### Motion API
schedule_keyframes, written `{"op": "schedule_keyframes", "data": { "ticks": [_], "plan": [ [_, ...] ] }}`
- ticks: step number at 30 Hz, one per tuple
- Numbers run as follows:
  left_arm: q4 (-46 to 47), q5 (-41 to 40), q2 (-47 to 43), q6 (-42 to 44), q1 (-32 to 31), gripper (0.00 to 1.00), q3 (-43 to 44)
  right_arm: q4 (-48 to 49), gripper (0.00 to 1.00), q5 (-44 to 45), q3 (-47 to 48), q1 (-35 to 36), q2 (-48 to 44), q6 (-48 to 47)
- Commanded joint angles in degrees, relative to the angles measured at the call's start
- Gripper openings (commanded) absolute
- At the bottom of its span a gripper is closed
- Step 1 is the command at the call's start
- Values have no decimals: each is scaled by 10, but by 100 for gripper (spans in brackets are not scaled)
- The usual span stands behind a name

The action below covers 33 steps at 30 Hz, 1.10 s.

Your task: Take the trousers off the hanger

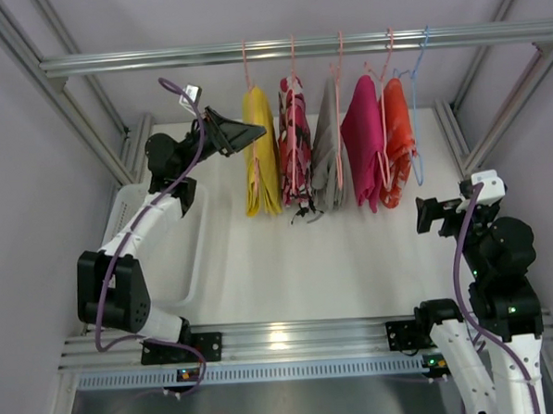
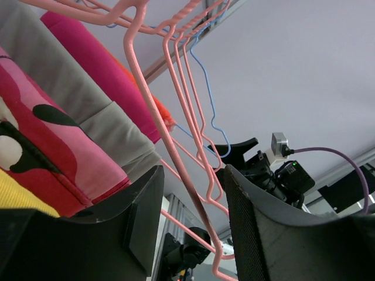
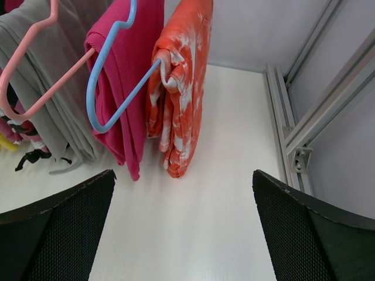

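Several trousers hang on pink hangers from the rail: yellow (image 1: 260, 157), patterned pink-white-black (image 1: 294, 141), grey (image 1: 329, 153) and magenta, with orange (image 1: 398, 140) on a blue one. My left gripper (image 1: 254, 132) is raised across the front of the yellow trousers. In the left wrist view its jaws (image 2: 193, 175) stand partly open, with a pink hanger wire (image 2: 176, 158) running through the gap and touching neither finger. The yellow cloth (image 2: 17, 202) lies by the left finger. My right gripper (image 3: 183, 175) hangs wide open and empty over the table, short of the orange trousers (image 3: 181, 88).
The orange trousers' blue hanger (image 1: 418, 116) hangs at the right end of the rail (image 1: 157, 57). A white bin (image 1: 186, 258) lies under the left arm. Aluminium frame posts (image 1: 458, 133) border the table on both sides.
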Motion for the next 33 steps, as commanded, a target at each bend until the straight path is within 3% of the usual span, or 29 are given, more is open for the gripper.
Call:
{"op": "schedule_keyframes", "data": {
  "ticks": [1,9,12,18,33],
  "plan": [
    [106,10,10,-61,-7,50,21,26,99,-5,12,-9,9,-5],
    [120,23,20,-107,-7,43,22,30,99,-6,12,-9,14,-10],
    [105,29,13,-108,-7,33,23,30,99,-7,12,-9,12,-10],
    [42,29,0,-69,-7,0,38,29,99,-12,11,-8,10,-8],
    [15,37,15,-20,-6,0,175,36,99,-53,21,-8,25,-4]
  ]
}}
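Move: The near sloping wire of the yellow trousers' hanger already stands between the left hand's half-open fingers, about 1 cm ahead and 1 cm to the right, at its height. The yellow trousers hang roughly 8 cm ahead, 3 cm right and 15 cm below; the patterned trousers hang some 9 cm right of the yellow ones, level with them. From the right hand, that wire is about 14 cm ahead, 44 cm left and 8 cm higher. Easing back barely 1 cm at first, the left hand shuts its half-open fingers on the sloping hanger wire and pinches it while dipping about 1 cm down and forward. It then lifts some 2.5 cm, carrying on slightly to the right, with the wrist rolled about 10 degrees around the fingers' line, and keeps the wire pinched. ##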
